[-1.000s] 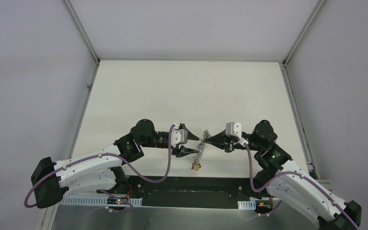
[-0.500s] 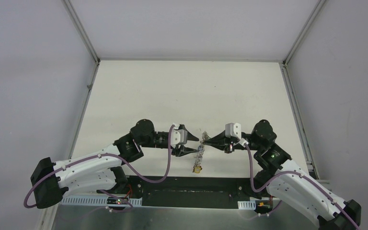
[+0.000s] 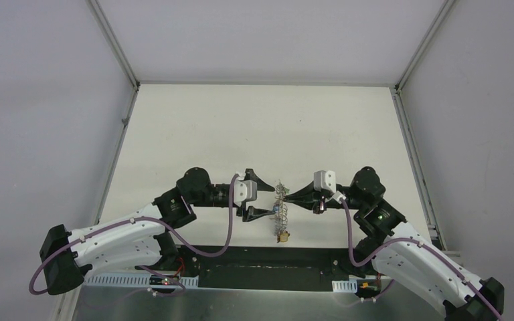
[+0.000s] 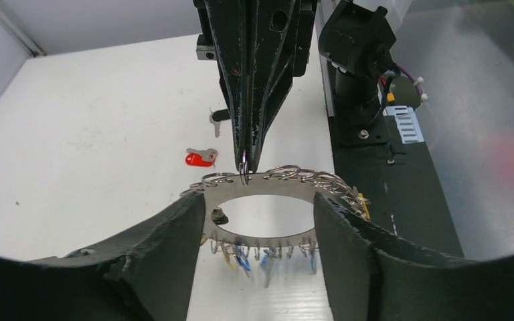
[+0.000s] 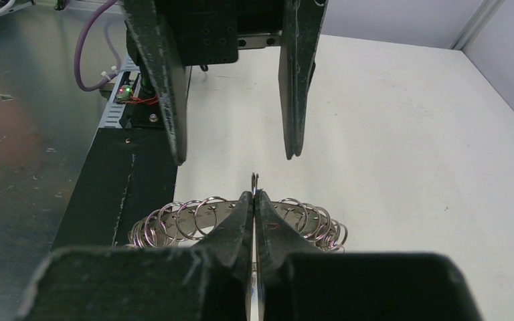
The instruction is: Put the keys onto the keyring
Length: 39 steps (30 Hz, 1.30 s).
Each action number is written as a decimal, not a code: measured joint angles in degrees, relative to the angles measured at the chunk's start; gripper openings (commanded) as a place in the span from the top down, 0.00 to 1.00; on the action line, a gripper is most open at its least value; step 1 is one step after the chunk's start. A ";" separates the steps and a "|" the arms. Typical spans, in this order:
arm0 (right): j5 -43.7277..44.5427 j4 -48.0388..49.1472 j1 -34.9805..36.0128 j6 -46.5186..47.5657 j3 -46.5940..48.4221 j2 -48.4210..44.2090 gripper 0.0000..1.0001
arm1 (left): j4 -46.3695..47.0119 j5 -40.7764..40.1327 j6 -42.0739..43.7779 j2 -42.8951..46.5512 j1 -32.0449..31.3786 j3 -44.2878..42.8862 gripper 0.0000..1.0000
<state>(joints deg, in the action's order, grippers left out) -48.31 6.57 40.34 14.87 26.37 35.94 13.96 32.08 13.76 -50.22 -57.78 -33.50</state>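
Observation:
The keyring (image 4: 261,190), a flat silver ring fringed with small split rings and blue and yellow tags, hangs above the table. My right gripper (image 4: 246,164) is shut on one of its small split rings (image 5: 255,179) at the top edge. My left gripper (image 4: 260,208) is open, both fingers (image 4: 174,247) on the left side of the keyring (image 3: 281,204); whether they touch it is unclear. Two keys lie on the table beyond it: a red-headed one (image 4: 199,159) and a dark-headed one (image 4: 217,118). From above, the right gripper (image 3: 288,196) meets the ring opposite the left gripper (image 3: 271,199).
A black base strip (image 3: 261,267) runs along the near table edge under both arms. The right arm's base and its cable (image 4: 361,60) stand close behind the keyring. Grey walls and a metal frame (image 3: 401,134) bound the white table.
My left gripper has drawn back to the left and its jaws stand wider apart. The keyring, with its hanging tags, has shifted slightly right on the right gripper, which stayed put.

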 measured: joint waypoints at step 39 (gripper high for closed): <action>21.09 -17.03 -20.20 -28.04 24.63 24.00 1.00 | -22.88 -24.37 -28.85 6.97 0.00 1.88 0.07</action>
<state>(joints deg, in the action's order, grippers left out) -27.22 -10.46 20.14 -13.17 51.00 59.94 -8.93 7.70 -15.09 -43.24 -57.78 -31.62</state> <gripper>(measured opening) 0.006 0.962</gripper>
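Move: Hanging from the right fingertips, the keyring has its middle roughly 7 cm below that hand and level with it; from the half-open left hand it is about 3 cm to the right and 7 cm below. From the right hand, the red-tagged key lies some 16 cm ahead, 15 cm right and 22 cm down, the black key about 13 cm ahead, 23 cm right and equally low. Open table stretches ahead. Carrying the still-pinched keyring away from the left gripper, the right hand sweeps about 17 cm forward and some 6 cm right, its wrist swinging clockwise until the fingers point forward-left and slightly down. The left hand opens fully, backs off some 6 cm left while rising a little, then drops about 10 cm, edging forward as its fingers turn forward and downward. ##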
